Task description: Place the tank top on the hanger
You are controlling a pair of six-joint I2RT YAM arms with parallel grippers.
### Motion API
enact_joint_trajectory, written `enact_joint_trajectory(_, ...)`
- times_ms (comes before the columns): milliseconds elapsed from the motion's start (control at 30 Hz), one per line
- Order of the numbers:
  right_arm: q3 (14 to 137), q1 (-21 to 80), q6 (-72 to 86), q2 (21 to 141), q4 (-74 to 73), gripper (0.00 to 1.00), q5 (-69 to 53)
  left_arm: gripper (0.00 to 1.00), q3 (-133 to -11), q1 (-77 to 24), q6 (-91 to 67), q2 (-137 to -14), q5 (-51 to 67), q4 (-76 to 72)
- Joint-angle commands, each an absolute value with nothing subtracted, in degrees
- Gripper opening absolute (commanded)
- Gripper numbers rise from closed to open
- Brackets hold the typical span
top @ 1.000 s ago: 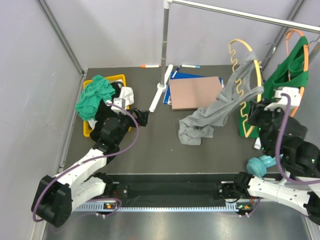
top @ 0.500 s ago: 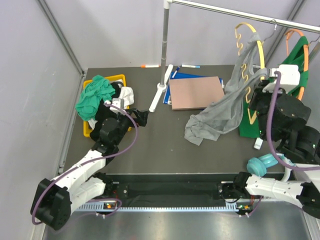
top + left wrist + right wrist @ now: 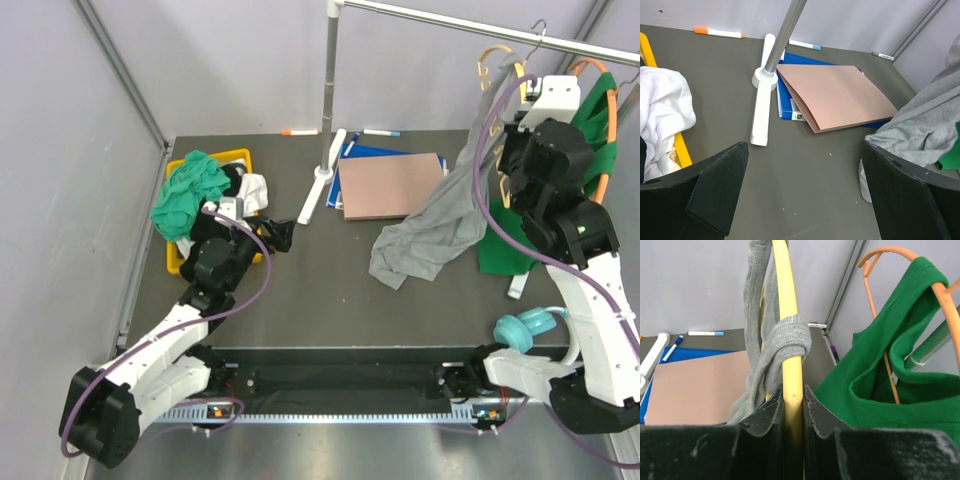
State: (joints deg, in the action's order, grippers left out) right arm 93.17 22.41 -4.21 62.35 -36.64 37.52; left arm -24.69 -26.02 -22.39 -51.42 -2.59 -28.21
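Observation:
My right gripper is shut on the pale yellow hanger, held high at the back right, close to the rail. In the top view the hanger shows above the right gripper, its metal hook near the rail. One strap of the grey tank top is looped around the hanger's arm. The rest of the tank top hangs down, its lower end bunched on the table. My left gripper stands open low over the table, well left of the tank top, with nothing between its fingers.
A bright green top hangs on an orange hanger from the rail, just right of my hanger. A brown folder lies beside the stand pole. A yellow bin holds a teal cloth.
My right arm has lifted the hanger and the tank top up and back toward the rail, pulling more fabric off the table. The left arm has barely moved.

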Motion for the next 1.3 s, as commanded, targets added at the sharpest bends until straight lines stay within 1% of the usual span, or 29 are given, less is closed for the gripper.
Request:
enact_joint_trajectory(0,95.10,17.50,-2.64,61.44,-29.53,0.00,30.06,0.99,-24.34,-26.10,-21.97,-50.36,-3.16,-29.18)
enact_joint_trajectory(133,93.17,13.11,-1.85,60.56,-29.79,0.00,29.00,0.99,-24.35,-26.02,-22.15,-51.06,-2.90,-29.36)
enact_joint_trajectory(333,87.64,9.15,1.39,58.36,-30.06,0.00,26.98,0.99,-24.43,-26.10,-22.50,-51.59,-2.46,-29.62)
enact_joint_trajectory(467,83.33,8.53,2.37,56.52,-29.88,0.00,27.07,0.99,-24.26,-26.10,-22.41,-51.50,-2.64,-29.71)
enact_joint_trajectory(667,81.39,8.53,3.43,54.41,-29.88,0.00,27.07,0.99,-24.26,-26.02,-22.41,-52.21,-2.46,-29.97)
enact_joint_trajectory(700,81.39,8.53,3.60,54.14,-29.97,0.03,26.72,0.99,-24.26,-26.02,-22.50,-52.29,-2.37,-29.97)
enact_joint_trajectory(733,81.47,8.53,3.60,53.79,-29.97,0.14,26.37,0.99,-24.26,-26.10,-22.50,-52.47,-2.37,-29.97)
enact_joint_trajectory(833,82.26,8.53,3.69,53.09,-30.58,0.36,25.23,0.99,-24.26,-26.10,-22.41,-52.56,-2.37,-30.15)
enact_joint_trajectory(900,82.70,8.53,4.04,52.91,-31.55,0.46,25.14,0.99,-24.26,-26.10,-22.59,-52.56,-2.90,-29.97)
enact_joint_trajectory(933,82.97,8.53,4.22,52.39,-31.81,0.56,25.05,0.99,-24.17,-26.10,-22.67,-52.30,-3.68,-29.88)
enact_joint_trajectory(1000,82.88,8.53,4.57,51.77,-32.34,0.69,24.17,0.99,-23.99,-26.10,-22.68,-52.12,-4.22,-29.71)
enact_joint_trajectory(1033,82.88,8.53,4.66,50.98,-32.34,0.81,24.17,0.99,-23.91,-26.10,-22.68,-51.86,-4.39,-29.71)
enact_joint_trajectory(1100,82.79,8.53,5.10,49.67,-32.78,0.91,24.34,0.99,-23.73,-26.10,-22.68,-51.51,-4.83,-29.71)
enact_joint_trajectory(1133,82.97,8.53,5.18,49.14,-33.13,0.98,24.87,0.99,-23.64,-26.10,-22.68,-51.42,-5.18,-29.71)
enact_joint_trajectory(1167,82.97,8.53,5.53,48.43,-33.13,1.00,25.74,0.99,-23.64,-26.10,-22.68,-51.42,-5.27,-29.71)
enact_joint_trajectory(1267,82.97,8.44,5.45,45.54,-32.00,1.00,25.58,0.99,-23.55,-26.10,-22.59,-51.24,-5.45,-29.62)
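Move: The right hand already grips the yellow hanger. The rail spot for its hook lies about 12 cm ahead, 3 cm right and 14 cm above. The grey tank top drapes from the hanger, its middle some 5 cm ahead, 8 cm left and 12 cm below; the orange hanger with the green top is roughly 6 cm ahead and 13 cm right, about level. From the empty left hand, the rail spot is about 11 cm ahead, 48 right and 37 up. Right hand carries the hanger about 4 cm right and 3 down onto the rail, opens, and backs off. ##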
